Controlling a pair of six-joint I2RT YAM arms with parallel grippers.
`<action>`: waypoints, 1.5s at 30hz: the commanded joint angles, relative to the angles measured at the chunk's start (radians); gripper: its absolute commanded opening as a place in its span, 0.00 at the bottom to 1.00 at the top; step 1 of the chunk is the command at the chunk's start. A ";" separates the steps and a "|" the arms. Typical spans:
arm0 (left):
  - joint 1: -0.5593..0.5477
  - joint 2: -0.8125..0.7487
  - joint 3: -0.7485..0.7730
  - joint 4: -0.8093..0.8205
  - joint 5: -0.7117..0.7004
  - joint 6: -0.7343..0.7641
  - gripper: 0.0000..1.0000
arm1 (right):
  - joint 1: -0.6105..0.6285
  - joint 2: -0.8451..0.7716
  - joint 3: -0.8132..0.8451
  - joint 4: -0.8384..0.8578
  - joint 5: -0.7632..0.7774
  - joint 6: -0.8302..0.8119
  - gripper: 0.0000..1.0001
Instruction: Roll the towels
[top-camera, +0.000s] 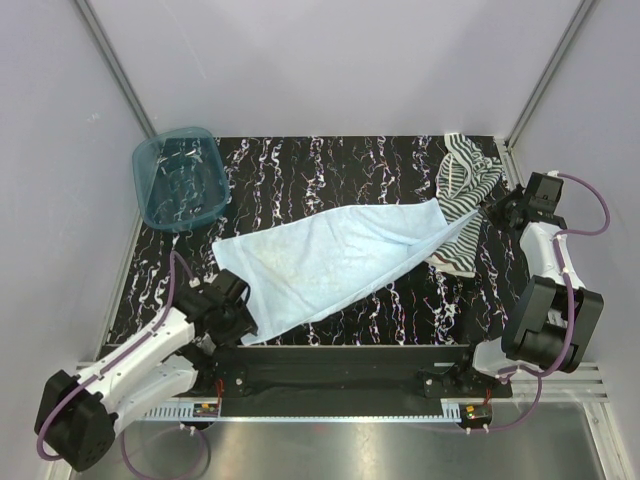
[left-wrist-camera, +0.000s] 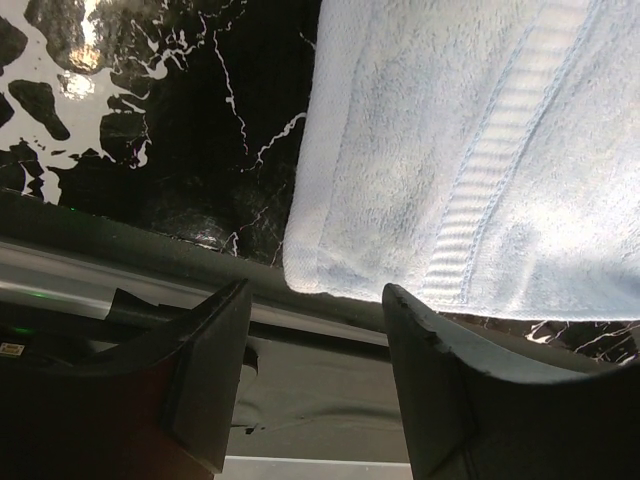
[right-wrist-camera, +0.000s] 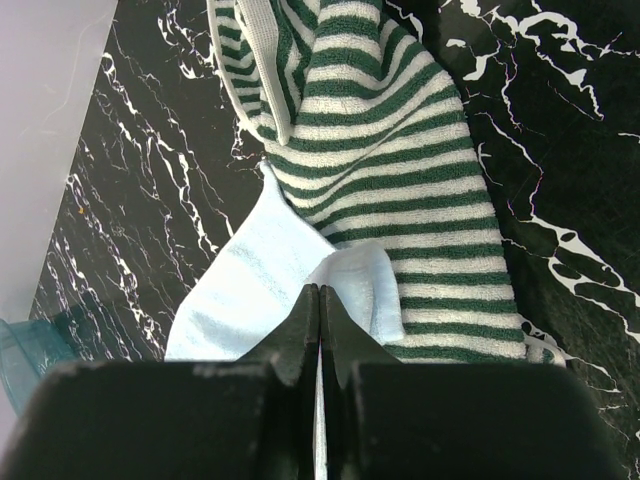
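Observation:
The pale blue towel (top-camera: 330, 260) lies stretched diagonally across the black marbled table (top-camera: 330, 165), from near left to far right. Its near-left corner (left-wrist-camera: 310, 270) sits just beyond the tips of my left gripper (left-wrist-camera: 318, 300), which is open with nothing between its fingers. In the top view my left gripper (top-camera: 240, 305) is low at that corner. My right gripper (right-wrist-camera: 320, 295) is shut on the blue towel's far end (right-wrist-camera: 355, 280), which is held up above the crumpled green-and-white striped towel (right-wrist-camera: 400, 180). The striped towel (top-camera: 462, 180) lies at the far right, beside my right gripper (top-camera: 492, 210).
A teal see-through plastic basket (top-camera: 180, 178) stands at the back left corner of the table. Pale walls with metal posts close in the back and sides. A black rail (top-camera: 340, 365) runs along the near edge between the arm bases.

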 joint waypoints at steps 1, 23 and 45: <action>-0.017 0.018 -0.002 0.043 -0.052 -0.040 0.59 | -0.001 0.004 0.042 0.042 0.018 -0.021 0.00; -0.075 0.151 -0.018 0.151 -0.138 -0.043 0.00 | -0.001 0.001 0.039 0.019 0.004 -0.040 0.00; 0.495 -0.056 0.399 -0.214 -0.133 0.446 0.00 | 0.205 -0.317 -0.162 -0.130 -0.003 -0.039 0.00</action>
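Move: The light-blue towel's near-left corner lies between and just under the left hand's open fingers, about 2 cm below and 1 cm back. From that hand, the towel's far-left corner is roughly 21 cm ahead and 9 cm left, the teal bin some 36 cm ahead and 17 cm left. The right hand already holds the near-right corner raised; the towel's middle lies about 32 cm left, 8 cm back and 14 cm below it, the striped towel roughly straight beneath. The left hand sinks about 2 cm with its fingers around the light-blue towel's near-left corner, shuts them to pinch it, then carries it up and forward before swinging left, ending some 11 cm higher with the fingers tipped a little forward. The right hand stays put with its corner pinched until that lift begins, then brings it about 10 cm left and 6 cm back towards the towel's middle, nearly level, turning some 15 degrees counter-clockwise. ##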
